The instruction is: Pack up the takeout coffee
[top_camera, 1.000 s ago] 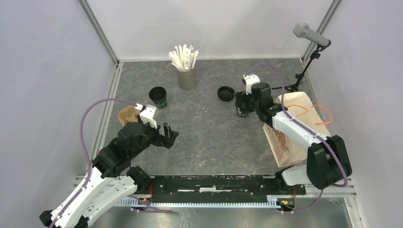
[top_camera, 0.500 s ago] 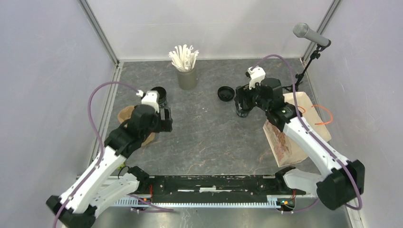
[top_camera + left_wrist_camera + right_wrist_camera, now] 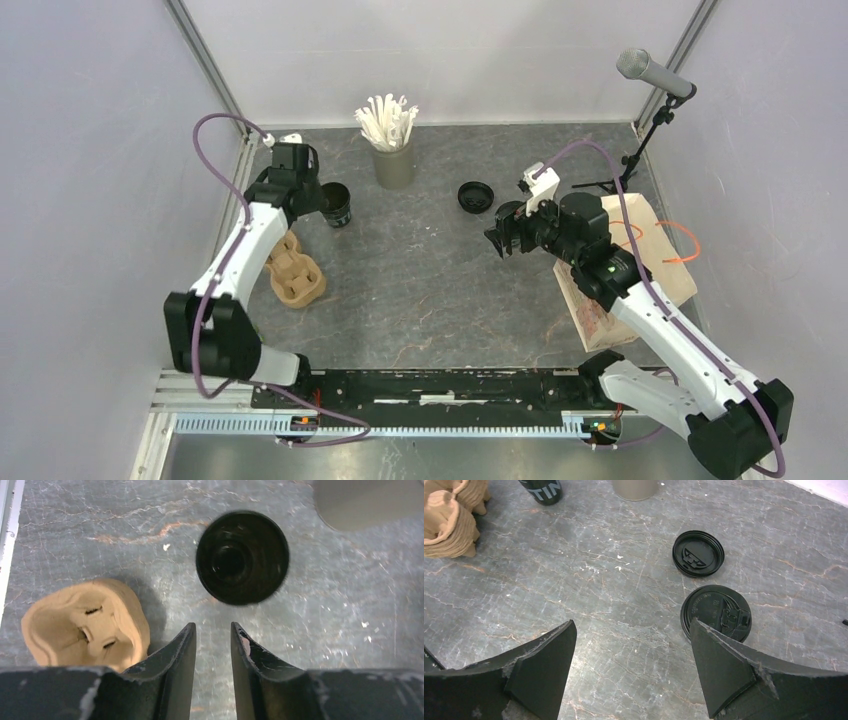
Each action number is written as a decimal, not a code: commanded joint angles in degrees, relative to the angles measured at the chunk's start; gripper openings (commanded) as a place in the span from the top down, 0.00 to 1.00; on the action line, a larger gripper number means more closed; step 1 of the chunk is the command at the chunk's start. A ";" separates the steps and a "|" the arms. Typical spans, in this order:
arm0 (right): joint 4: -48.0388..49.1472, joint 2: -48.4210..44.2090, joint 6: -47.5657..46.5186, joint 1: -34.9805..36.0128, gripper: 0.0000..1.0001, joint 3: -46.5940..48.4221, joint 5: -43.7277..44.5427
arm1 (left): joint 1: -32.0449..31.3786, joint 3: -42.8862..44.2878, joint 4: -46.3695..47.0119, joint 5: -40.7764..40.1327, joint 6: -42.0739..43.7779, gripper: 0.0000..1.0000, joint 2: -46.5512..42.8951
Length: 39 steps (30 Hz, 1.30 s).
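Observation:
An open black cup (image 3: 337,203) stands at the back left; from above, the left wrist view looks down into the cup (image 3: 242,557). My left gripper (image 3: 312,197) hovers beside it. Its jaws (image 3: 213,630) are drawn narrow, with bare table between them. A lidded black cup (image 3: 716,612) stands by the right finger of my right gripper (image 3: 631,625), which is wide open and holds nothing. In the top view my right gripper (image 3: 505,230) hides most of that cup. A loose black lid (image 3: 474,196) lies just behind it, and the right wrist view also shows the lid (image 3: 698,553).
A brown pulp carrier (image 3: 295,275) lies front-left of the open cup. A grey cup of white straws (image 3: 393,160) stands at the back. A paper bag (image 3: 620,270) lies at the right, under my right arm. A microphone stand (image 3: 655,72) occupies the back right corner.
My left arm swung from the front toward the back left, to beside the open cup, and its jaws narrowed. My right gripper drew back slightly from the lidded cup.

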 commanded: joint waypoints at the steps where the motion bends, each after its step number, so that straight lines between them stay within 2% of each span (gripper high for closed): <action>1: 2.98 -1.73 -0.69 1.09 0.10 0.14 -1.50 | 4.58 3.67 5.45 6.58 1.82 0.62 5.16; 5: 3.12 -1.66 -0.89 1.68 0.09 -0.23 -1.26 | 5.11 6.74 5.93 8.94 3.82 0.62 9.53; 12: 3.06 -1.50 -1.33 2.31 0.09 -0.46 -1.10 | 6.22 10.37 3.31 4.99 5.84 0.66 14.82; 30: 2.62 -2.04 -1.88 2.59 0.09 -0.32 0.06 | 7.15 11.89 3.43 6.99 7.57 0.70 19.80; 33: 2.50 -2.01 -1.89 2.67 0.09 -0.33 0.05 | 7.24 12.04 3.21 7.30 7.80 0.73 19.55; 39: 2.62 -1.86 -1.91 2.76 0.09 -0.40 0.15 | 7.24 12.28 2.79 9.37 8.30 0.92 18.93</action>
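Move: The black cup stands about 6 cm ahead of the left hand and 2 cm to its right, its middle roughly 11 cm below. The brown cup carrier lies about 12 cm to the left hand's left and 5 cm back, some 14 cm lower; the straw holder is about 14 cm ahead and 15 cm right of that hand, 11 cm below. From the right hand, the cup is about 39 cm left, 13 cm ahead and 17 cm down. Forward and down, about 6 cm each way, the left hand goes to the left side of the cup's rim, easing some 2 cm left while the wrist tips down slightly. It dips, reaches forward, then sinks further. The part-open fingers narrow slowly, then quickly at the end, astride the rim: one finger inside the cup, the other outside, closing to pinch the wall. ##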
